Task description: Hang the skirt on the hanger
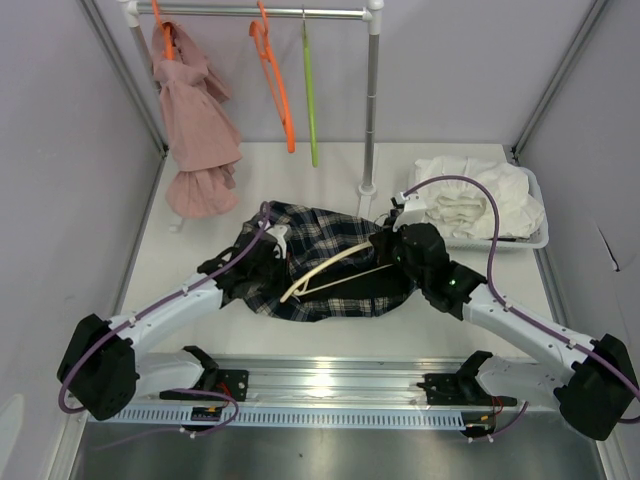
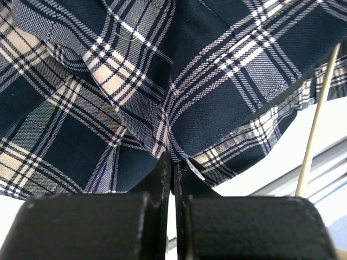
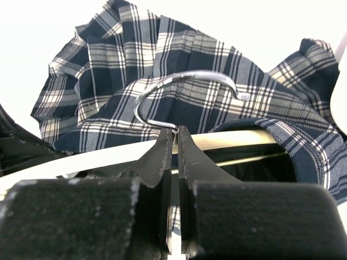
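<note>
A navy plaid skirt [image 1: 322,262] lies crumpled on the white table, with a cream hanger [image 1: 330,268] held up over it. My left gripper [image 1: 262,262] is at the skirt's left side. In the left wrist view its jaws [image 2: 173,162] are shut on a hemmed edge of the skirt [image 2: 206,97]. My right gripper [image 1: 400,245] is at the skirt's right side, shut [image 3: 174,132] on the hanger where the metal hook [image 3: 184,81] meets the cream bar [image 3: 238,138]. Part of the skirt [image 3: 162,59] drapes over the bar's right end.
A clothes rack [image 1: 371,110] stands at the back with a pink dress [image 1: 197,130] on an orange hanger, a spare orange hanger [image 1: 275,85] and a green hanger [image 1: 310,90]. A white basket [image 1: 540,235] of white cloths sits at the right. A metal rail [image 1: 320,385] runs along the front.
</note>
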Controlling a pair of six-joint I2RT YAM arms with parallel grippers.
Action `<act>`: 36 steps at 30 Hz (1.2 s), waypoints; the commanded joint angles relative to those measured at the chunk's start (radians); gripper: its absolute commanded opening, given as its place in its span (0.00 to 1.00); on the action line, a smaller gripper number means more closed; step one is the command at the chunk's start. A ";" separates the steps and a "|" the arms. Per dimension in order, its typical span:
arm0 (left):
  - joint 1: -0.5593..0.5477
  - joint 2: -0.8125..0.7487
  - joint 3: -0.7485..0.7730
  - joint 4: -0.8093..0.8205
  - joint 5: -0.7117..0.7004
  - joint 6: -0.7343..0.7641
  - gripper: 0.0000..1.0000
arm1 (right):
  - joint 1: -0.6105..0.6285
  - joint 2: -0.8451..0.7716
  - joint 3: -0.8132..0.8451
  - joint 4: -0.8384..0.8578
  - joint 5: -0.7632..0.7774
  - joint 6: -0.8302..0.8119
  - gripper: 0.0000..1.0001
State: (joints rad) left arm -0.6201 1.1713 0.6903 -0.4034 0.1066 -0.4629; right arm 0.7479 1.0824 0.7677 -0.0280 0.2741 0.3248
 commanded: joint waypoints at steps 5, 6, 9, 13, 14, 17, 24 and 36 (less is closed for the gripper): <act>0.059 -0.070 0.060 -0.080 0.085 0.041 0.00 | -0.021 -0.004 -0.074 0.178 0.191 -0.096 0.00; 0.066 -0.079 0.055 -0.087 0.087 0.044 0.00 | -0.021 -0.006 -0.091 0.189 0.201 -0.101 0.00; 0.092 -0.093 0.060 -0.113 0.096 0.059 0.00 | -0.022 -0.004 -0.120 0.227 0.235 -0.112 0.00; 0.131 -0.113 0.061 -0.127 0.130 0.067 0.00 | -0.021 0.022 -0.143 0.260 0.267 -0.118 0.00; 0.135 -0.116 0.064 -0.133 0.136 0.072 0.00 | -0.019 0.027 -0.149 0.276 0.272 -0.116 0.00; 0.145 -0.125 0.084 -0.166 0.146 0.084 0.00 | -0.012 0.036 -0.169 0.306 0.316 -0.121 0.00; 0.146 -0.121 0.127 -0.216 0.150 0.101 0.00 | 0.050 0.037 -0.177 0.381 0.445 -0.194 0.00; 0.158 -0.096 0.245 -0.313 0.136 0.113 0.00 | 0.120 0.011 -0.237 0.471 0.569 -0.280 0.00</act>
State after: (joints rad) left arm -0.4789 1.0813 0.8722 -0.6559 0.2432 -0.3733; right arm 0.8753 1.1019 0.5495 0.4366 0.6704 0.1478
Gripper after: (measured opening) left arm 0.012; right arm 0.026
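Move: The left hand pinches the left edge of the skirt's waistband; the hanger's left end is about 4 cm back from that hand, hardly to either side, and some 4 cm higher. From the right hand, which holds the hanger by its neck, that left end lies roughly 20 cm left, 12 cm back and 9 cm lower. The right part of the waistband, already over the hanger, sits about 8 cm right and 3 cm back of the right hand, some 7 cm below. Keeping its pinch on the waistband's left edge, the left hand lifts it about 6 cm, easing some 2 cm to the left early in the rise, so that the band comes up beside the hanger's left end. Meanwhile the right hand keeps hold of the hanger's neck, goes about 2 cm forward and 2 cm right, then draws back a centimetre, its fingers tipping up and turning clockwise by some 20 degrees in all to swing the hanger's left end forward to the left fingertips. ##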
